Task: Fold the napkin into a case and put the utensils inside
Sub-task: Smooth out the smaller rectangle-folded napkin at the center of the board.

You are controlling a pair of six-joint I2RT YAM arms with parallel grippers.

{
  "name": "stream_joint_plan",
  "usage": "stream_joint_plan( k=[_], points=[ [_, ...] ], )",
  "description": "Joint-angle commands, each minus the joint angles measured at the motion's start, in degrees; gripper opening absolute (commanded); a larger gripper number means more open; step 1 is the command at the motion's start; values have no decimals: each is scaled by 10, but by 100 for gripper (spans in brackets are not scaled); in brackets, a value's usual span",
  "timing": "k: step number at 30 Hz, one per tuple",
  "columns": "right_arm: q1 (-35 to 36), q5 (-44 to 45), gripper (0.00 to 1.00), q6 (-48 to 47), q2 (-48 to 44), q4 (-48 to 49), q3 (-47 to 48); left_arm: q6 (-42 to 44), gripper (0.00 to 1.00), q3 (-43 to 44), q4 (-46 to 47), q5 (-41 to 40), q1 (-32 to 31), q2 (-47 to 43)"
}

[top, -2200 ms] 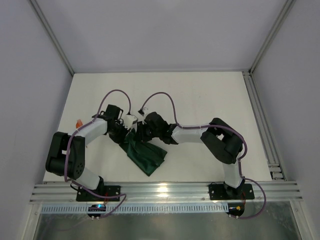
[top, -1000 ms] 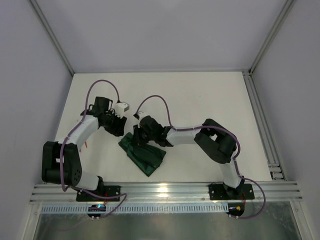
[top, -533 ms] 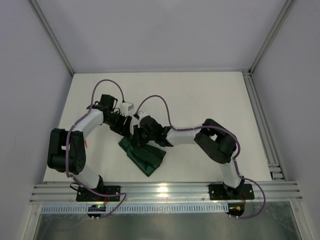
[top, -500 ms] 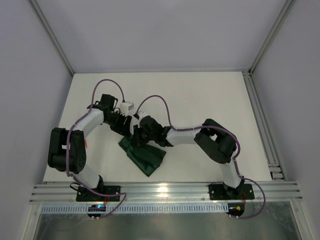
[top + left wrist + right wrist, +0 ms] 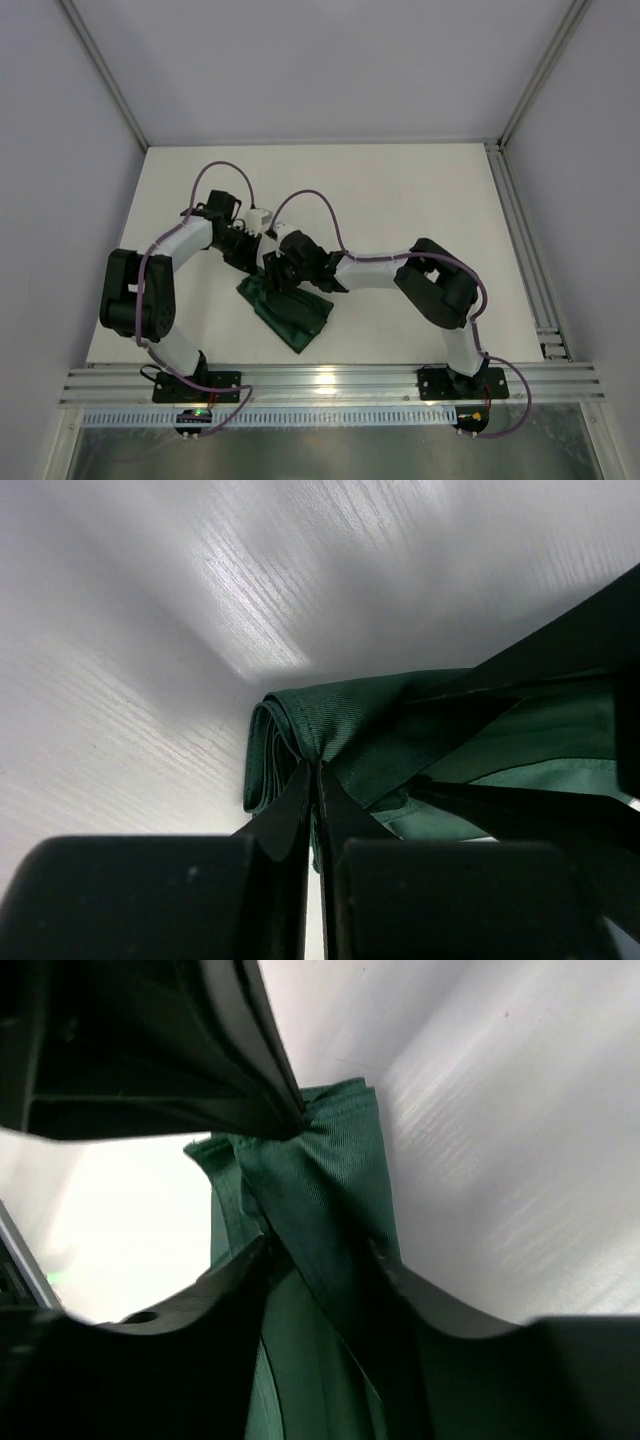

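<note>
The dark green napkin (image 5: 297, 316) lies folded into a narrow oblong case, slanting from the grippers toward the near edge. My left gripper (image 5: 259, 266) is shut on its far end; in the left wrist view the fingertips (image 5: 300, 780) pinch a bunched fold of the napkin (image 5: 350, 705). My right gripper (image 5: 273, 284) is at the same end. In its wrist view the right gripper (image 5: 318, 1255) is open, with a band of napkin (image 5: 345, 1170) running between the spread jaws. The left gripper's finger (image 5: 262, 1055) meets the cloth just above. The utensils are out of view.
White tabletop (image 5: 400, 200) extends behind and right of the arms. An aluminium rail (image 5: 330, 380) carries both arm bases at the near edge. Grey walls and frame posts (image 5: 100, 80) close in the sides. Purple cables (image 5: 318, 195) loop over both wrists.
The left gripper has moved only a little at the napkin's far end and is shut on the cloth. The right gripper's jaws have widened; the napkin has stayed in place.
</note>
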Motion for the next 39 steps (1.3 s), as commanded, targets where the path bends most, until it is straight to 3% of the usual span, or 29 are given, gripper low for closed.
stream_joint_plan(
  k=[1,6,10,14,18,35,39],
  points=[
    [2,11,50,-64,-86,-42,4,23,0,-2,-7,-13,-1,-24],
    [-10,-9,57,-118,-164,-101,-53,37,0,-16,-3,-17,-1,-40],
    [-37,-24,57,-102,-227,-125,-130,50,0,-28,3,-14,-1,-49],
    [-80,-51,57,-49,-290,-95,-225,61,0,-41,6,-11,-1,-60],
    [-105,-88,63,-11,-337,-45,-302,62,0,-50,12,-8,-1,-66],
    [-117,-173,65,106,-337,130,-418,51,0,-71,24,-4,-1,-79],
    [-113,-196,65,117,-298,173,-424,50,0,-73,27,-4,-1,-82]
  ],
)
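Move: The right hand, just letting go near the napkin's far left end, has the napkin's right corner about 15 cm to its right and 6 cm back, a little below it. From the same hand, the near corner lies some 18 cm back and 7 cm right, and the left corner about 9 cm left and 2 cm back. The left hand has the far left end pinched; the right corner lies roughly 20 cm to its right and 8 cm back. The right fingers come free of the napkin as they open wider, and the hand arcs up about 8 cm, over to the right and down again. It ends some 16 cm to the right and 9 cm back, fingers tipping down roughly 15 degrees, open beside the napkin's right corner. The shut left fingers keep their pinch and draw the far left end back about 2 cm and slightly left. ##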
